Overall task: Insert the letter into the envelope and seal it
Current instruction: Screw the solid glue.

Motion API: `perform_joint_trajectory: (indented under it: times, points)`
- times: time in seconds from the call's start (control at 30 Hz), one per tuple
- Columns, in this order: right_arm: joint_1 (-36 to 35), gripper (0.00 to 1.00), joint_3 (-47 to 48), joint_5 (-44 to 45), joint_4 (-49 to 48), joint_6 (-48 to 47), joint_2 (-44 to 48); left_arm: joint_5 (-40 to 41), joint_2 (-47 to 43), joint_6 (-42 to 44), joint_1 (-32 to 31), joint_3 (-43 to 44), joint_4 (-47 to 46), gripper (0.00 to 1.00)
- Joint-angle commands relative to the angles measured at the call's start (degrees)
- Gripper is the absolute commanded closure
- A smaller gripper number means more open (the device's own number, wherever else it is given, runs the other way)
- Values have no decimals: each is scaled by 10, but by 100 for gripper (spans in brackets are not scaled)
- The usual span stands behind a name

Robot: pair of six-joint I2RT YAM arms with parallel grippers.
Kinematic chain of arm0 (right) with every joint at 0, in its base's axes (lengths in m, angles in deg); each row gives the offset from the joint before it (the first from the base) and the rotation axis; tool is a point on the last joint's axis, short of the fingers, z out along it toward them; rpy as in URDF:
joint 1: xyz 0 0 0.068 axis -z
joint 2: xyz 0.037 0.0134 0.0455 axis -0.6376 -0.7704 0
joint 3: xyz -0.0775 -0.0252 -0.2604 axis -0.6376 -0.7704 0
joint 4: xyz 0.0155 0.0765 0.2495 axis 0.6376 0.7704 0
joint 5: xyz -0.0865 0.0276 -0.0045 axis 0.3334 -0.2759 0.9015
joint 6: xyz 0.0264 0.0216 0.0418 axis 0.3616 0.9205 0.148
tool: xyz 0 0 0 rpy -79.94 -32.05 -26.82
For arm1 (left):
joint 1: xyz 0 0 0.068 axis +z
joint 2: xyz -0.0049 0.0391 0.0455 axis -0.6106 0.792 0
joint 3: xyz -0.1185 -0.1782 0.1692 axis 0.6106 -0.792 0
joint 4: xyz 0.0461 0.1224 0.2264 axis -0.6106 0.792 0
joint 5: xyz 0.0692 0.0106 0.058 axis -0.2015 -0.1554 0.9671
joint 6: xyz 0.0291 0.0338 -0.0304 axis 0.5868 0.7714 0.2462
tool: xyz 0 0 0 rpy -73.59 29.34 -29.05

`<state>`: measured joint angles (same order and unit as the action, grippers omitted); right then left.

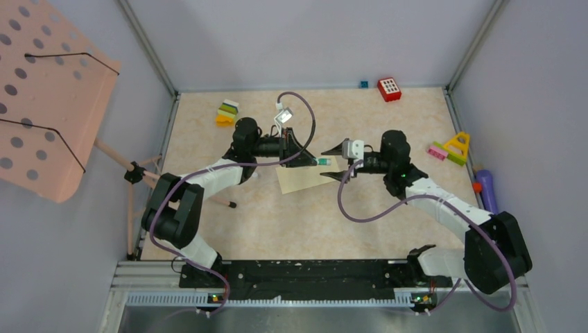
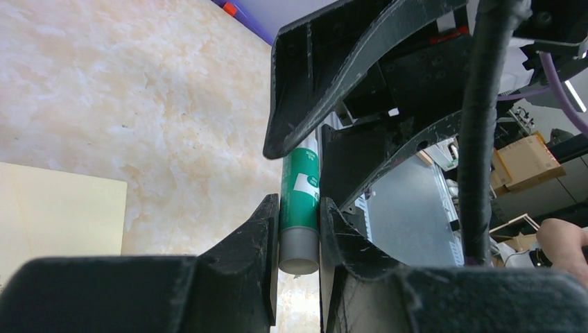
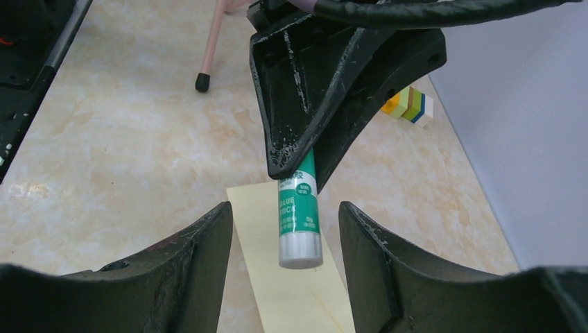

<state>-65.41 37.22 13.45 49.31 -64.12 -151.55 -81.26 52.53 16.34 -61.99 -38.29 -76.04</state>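
The pale yellow envelope lies flat mid-table; it also shows in the left wrist view and under the jaws in the right wrist view. My left gripper is shut on a green glue stick and holds it level above the envelope. The stick's pale bottom end points at my right gripper, which is open. Its jaws stand either side of the bottom end without touching it. The letter does not show in any view.
A pink perforated stand on thin legs fills the left side. Toy blocks lie at the back left, and a red block at the back. A yellow-and-pink toy and a purple object sit at the right edge.
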Motion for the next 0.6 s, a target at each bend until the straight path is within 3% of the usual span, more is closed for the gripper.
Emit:
perform_joint_trajectory:
  times: [0.0,0.47,0.57]
  points:
    - [-16,44,-9,12,-54,5,-10,-5,-9,-11,-2,-2,-43,100]
    - [-16,65,-35,-4,-132,51,-7,-6,-3,-14,-4,-3,-46,100]
    - [-16,78,-41,-7,-148,58,-7,-6,-2,-13,-4,-2,-46,100]
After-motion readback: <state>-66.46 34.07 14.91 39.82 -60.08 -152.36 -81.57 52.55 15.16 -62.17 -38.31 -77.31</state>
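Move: The glue stick lies crosswise in the left hand's shut fingers, its middle about 3 cm left of the right hand and level with it; the right fingers stand open around its free end. From the right hand the left fingers' pads are some 5 cm left, level, and the envelope's middle on the table is 5 cm left, 3 cm ahead and about 20 cm below. From the left hand the glue's middle lies 2 cm to the right. Edging left along the glue stick by barely 1 cm, the right hand dips about 1 cm and comes back up while its fingers close from wide open to roughly half that gap, bringing a pad against each side of the stick's free end. The left hand stays put and keeps its grip on the other end. ##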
